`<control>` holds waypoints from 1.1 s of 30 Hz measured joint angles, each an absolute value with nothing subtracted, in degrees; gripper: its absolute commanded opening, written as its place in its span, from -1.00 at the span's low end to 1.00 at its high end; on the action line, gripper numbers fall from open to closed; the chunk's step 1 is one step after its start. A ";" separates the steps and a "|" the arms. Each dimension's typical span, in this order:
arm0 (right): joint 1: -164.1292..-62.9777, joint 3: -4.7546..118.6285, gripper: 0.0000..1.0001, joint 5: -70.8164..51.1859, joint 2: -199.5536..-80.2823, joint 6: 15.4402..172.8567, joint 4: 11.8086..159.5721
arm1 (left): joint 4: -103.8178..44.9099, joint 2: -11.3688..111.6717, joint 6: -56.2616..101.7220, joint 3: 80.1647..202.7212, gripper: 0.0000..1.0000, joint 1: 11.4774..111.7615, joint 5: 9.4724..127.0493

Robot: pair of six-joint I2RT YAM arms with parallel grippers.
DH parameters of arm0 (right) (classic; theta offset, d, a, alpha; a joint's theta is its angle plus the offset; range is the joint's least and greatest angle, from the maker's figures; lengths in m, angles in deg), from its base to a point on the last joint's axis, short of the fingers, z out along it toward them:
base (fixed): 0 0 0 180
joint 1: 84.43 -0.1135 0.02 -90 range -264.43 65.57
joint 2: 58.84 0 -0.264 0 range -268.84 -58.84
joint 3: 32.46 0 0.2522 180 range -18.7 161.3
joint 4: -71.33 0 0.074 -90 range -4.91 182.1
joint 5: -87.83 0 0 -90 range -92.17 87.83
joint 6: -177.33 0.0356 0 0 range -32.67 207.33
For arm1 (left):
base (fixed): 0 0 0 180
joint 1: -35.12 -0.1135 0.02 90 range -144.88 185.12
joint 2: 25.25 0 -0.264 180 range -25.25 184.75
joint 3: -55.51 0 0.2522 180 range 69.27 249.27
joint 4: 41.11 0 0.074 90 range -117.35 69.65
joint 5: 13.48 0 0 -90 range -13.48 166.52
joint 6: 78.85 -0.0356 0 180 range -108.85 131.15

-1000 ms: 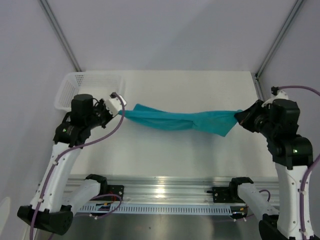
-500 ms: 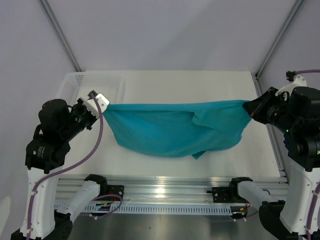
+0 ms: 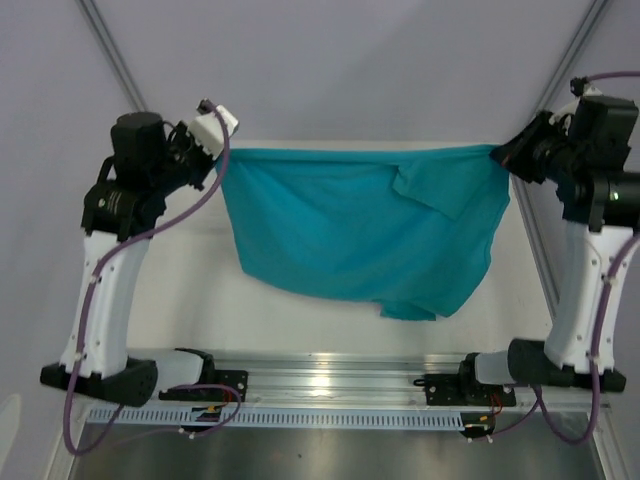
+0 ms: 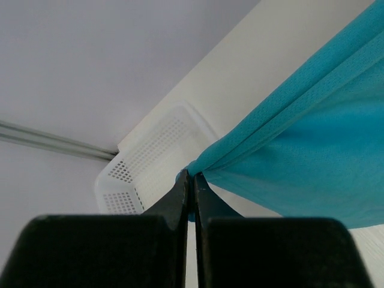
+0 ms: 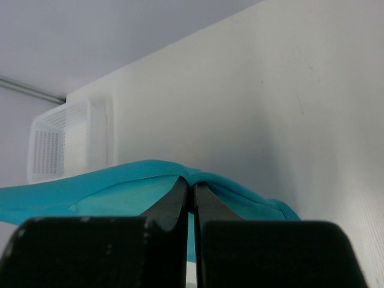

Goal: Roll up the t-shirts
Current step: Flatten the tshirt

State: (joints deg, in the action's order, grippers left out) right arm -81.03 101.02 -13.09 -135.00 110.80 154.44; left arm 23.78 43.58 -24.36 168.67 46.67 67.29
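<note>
The teal t-shirt (image 3: 350,225) hangs spread out in the air between my two grippers, its top edge pulled taut and its lower edge drooping over the table. My left gripper (image 3: 215,152) is shut on its upper left corner; the cloth (image 4: 300,138) runs from the closed tips (image 4: 191,177) to the right. My right gripper (image 3: 497,152) is shut on the upper right corner; the cloth (image 5: 108,192) drapes over the closed tips (image 5: 191,183). A folded flap hangs near the top right. The neck label is hidden.
A white mesh basket (image 4: 144,165) stands at the table's far left corner, also in the right wrist view (image 5: 60,141); in the top view my left arm and the shirt hide it. The white table (image 3: 190,300) lies below the shirt. Frame posts rise at both back corners.
Both grippers have risen and moved back, lifting the shirt off the table. It went from a stretched bunched strip to a sheet hanging open in the air.
</note>
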 measured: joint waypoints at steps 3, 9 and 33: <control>-78.60 107.43 -1.00 -16.00 -145.27 111.65 150.11 | 22.52 53.29 -22.61 176.21 -0.99 46.67 67.31; -76.92 125.96 -1.00 -22.45 -168.53 118.21 136.10 | 19.43 74.10 -19.74 200.05 -0.99 46.63 70.48; -73.36 79.28 -1.00 -32.74 -164.13 119.23 111.44 | -2.38 75.08 -25.14 164.03 -0.99 46.61 73.65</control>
State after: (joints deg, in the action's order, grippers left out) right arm -73.36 79.28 -32.74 -164.13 119.23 111.44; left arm -2.38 75.08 -25.14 164.03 46.61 73.65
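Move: Both hands hold the t-shirt stretched between them, its middle hanging some 23 cm inward of each, about 15 cm below, 8 cm back from the left hand and 6 cm from the right. The table's far edge runs straight ahead, roughly 28 cm from the left hand and 30 cm from the right, and 40 cm lower. The white basket stands about 18 cm ahead of the left hand, 15 cm to its left and 36 cm below. Both hands, still pinching the t-shirt, fling it over 20 cm forward, rise slightly, then plunge about 25 cm. ##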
